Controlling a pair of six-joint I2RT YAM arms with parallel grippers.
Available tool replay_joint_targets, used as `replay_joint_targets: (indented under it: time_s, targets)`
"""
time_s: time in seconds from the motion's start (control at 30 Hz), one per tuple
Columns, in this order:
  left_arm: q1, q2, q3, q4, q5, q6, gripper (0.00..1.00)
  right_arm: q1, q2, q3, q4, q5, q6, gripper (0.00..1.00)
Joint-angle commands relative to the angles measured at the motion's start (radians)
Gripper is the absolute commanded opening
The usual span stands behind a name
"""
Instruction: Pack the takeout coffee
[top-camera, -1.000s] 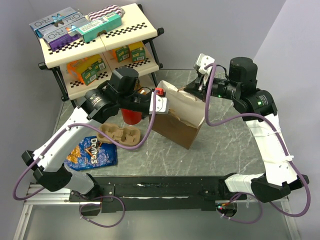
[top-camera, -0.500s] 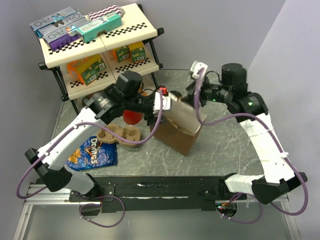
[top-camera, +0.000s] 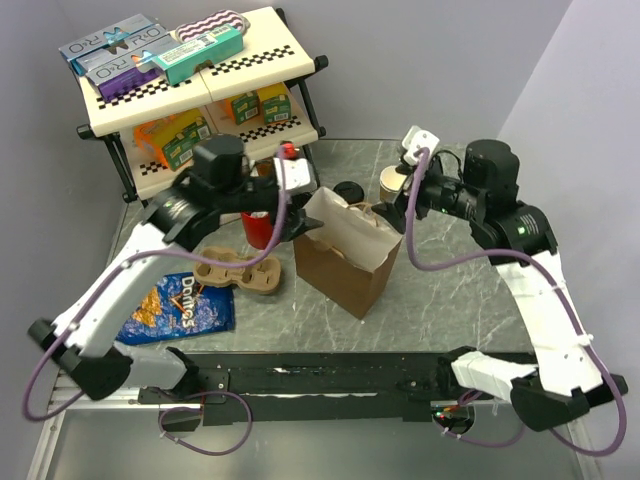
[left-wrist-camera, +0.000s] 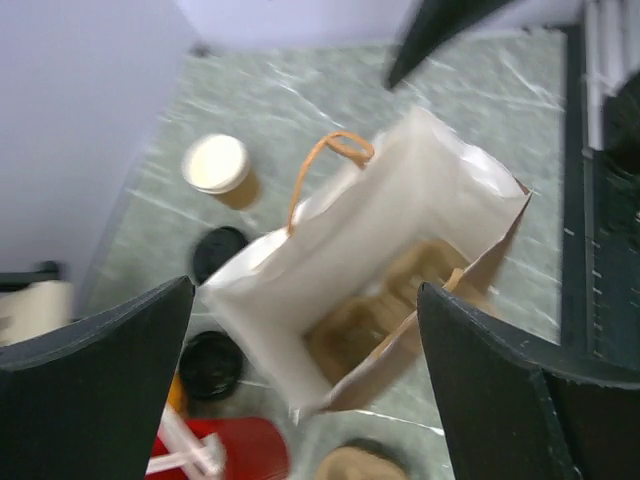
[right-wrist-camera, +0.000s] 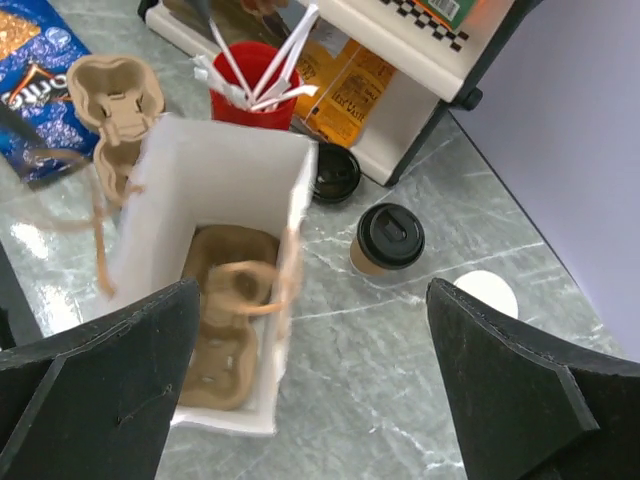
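Observation:
The takeout coffee (right-wrist-camera: 388, 238), a tan cup with a black lid, stands on the table just behind the open brown paper bag (top-camera: 340, 262); it also shows as a black disc from above (left-wrist-camera: 220, 251) (top-camera: 348, 190). A cardboard cup carrier (right-wrist-camera: 222, 315) lies in the bottom of the bag (right-wrist-camera: 215, 170). My left gripper (left-wrist-camera: 305, 300) hovers open above the bag's left side, holding nothing. My right gripper (right-wrist-camera: 312, 290) is open too, above the bag's right edge and the bare table, short of the coffee.
A white-lidded tan cup (right-wrist-camera: 485, 293) stands beyond the coffee and a loose black lid (right-wrist-camera: 335, 172) lies by the shelf leg. A red cup of white sticks (right-wrist-camera: 250, 85), a second carrier (top-camera: 238, 272) and a chip bag (top-camera: 182, 305) sit left of the bag. The shelf rack (top-camera: 190, 90) is behind.
Both grippers were shut on the bag's top edges; they have opened, let go and drawn back. The bag now stands open on its own, shifted slightly left.

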Motion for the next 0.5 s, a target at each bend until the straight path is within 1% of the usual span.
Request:
replay_joint_targets:
  time_s: [0.0,0.13,0.2,0.3,0.47]
  targets:
    - [0.034,-0.080,-0.012,0.069,-0.095,-0.055,0.99,-0.001,-0.010,-0.062,0.010,-0.002,-0.021,1.00]
    - [0.082,-0.089,-0.043,0.123,-0.168,-0.172,0.99,0.000,0.010,-0.097,-0.024,-0.061,-0.071,1.00]
    - [0.103,-0.094,-0.054,0.140,-0.179,-0.213,0.99,0.002,0.028,-0.105,-0.028,-0.050,-0.082,1.00]
    - [0.132,-0.089,-0.046,0.155,-0.188,-0.247,0.99,0.000,0.065,-0.097,-0.042,-0.046,-0.114,1.00]
    - [0.185,-0.057,0.007,0.117,-0.185,-0.264,0.99,0.000,0.109,-0.091,-0.054,-0.082,-0.134,0.96]
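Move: The red cup of straws stands about 13 cm ahead of my left hand, 10 cm to its left and some 24 cm lower; the black lid is roughly 19 cm ahead and 3 cm left, the empty tray about 4 cm ahead and 17 cm left. From my right hand the bag's middle lies some 9 cm left, 2 cm ahead and 18 cm down; the lidded coffee is about 22 cm ahead and 7 cm left, the pale paper cup 23 cm ahead and 6 cm right. Already free of the bag, my left hand swings left and forward, about 5 cm each way, towards the straw cup, rising briefly before easing down again and turning some 20 degrees counter-clockwise. My right hand sinks about 8 cm towards the bag's right rim and handle, its fingers tipping down a little. Both grippers stay wide open. ##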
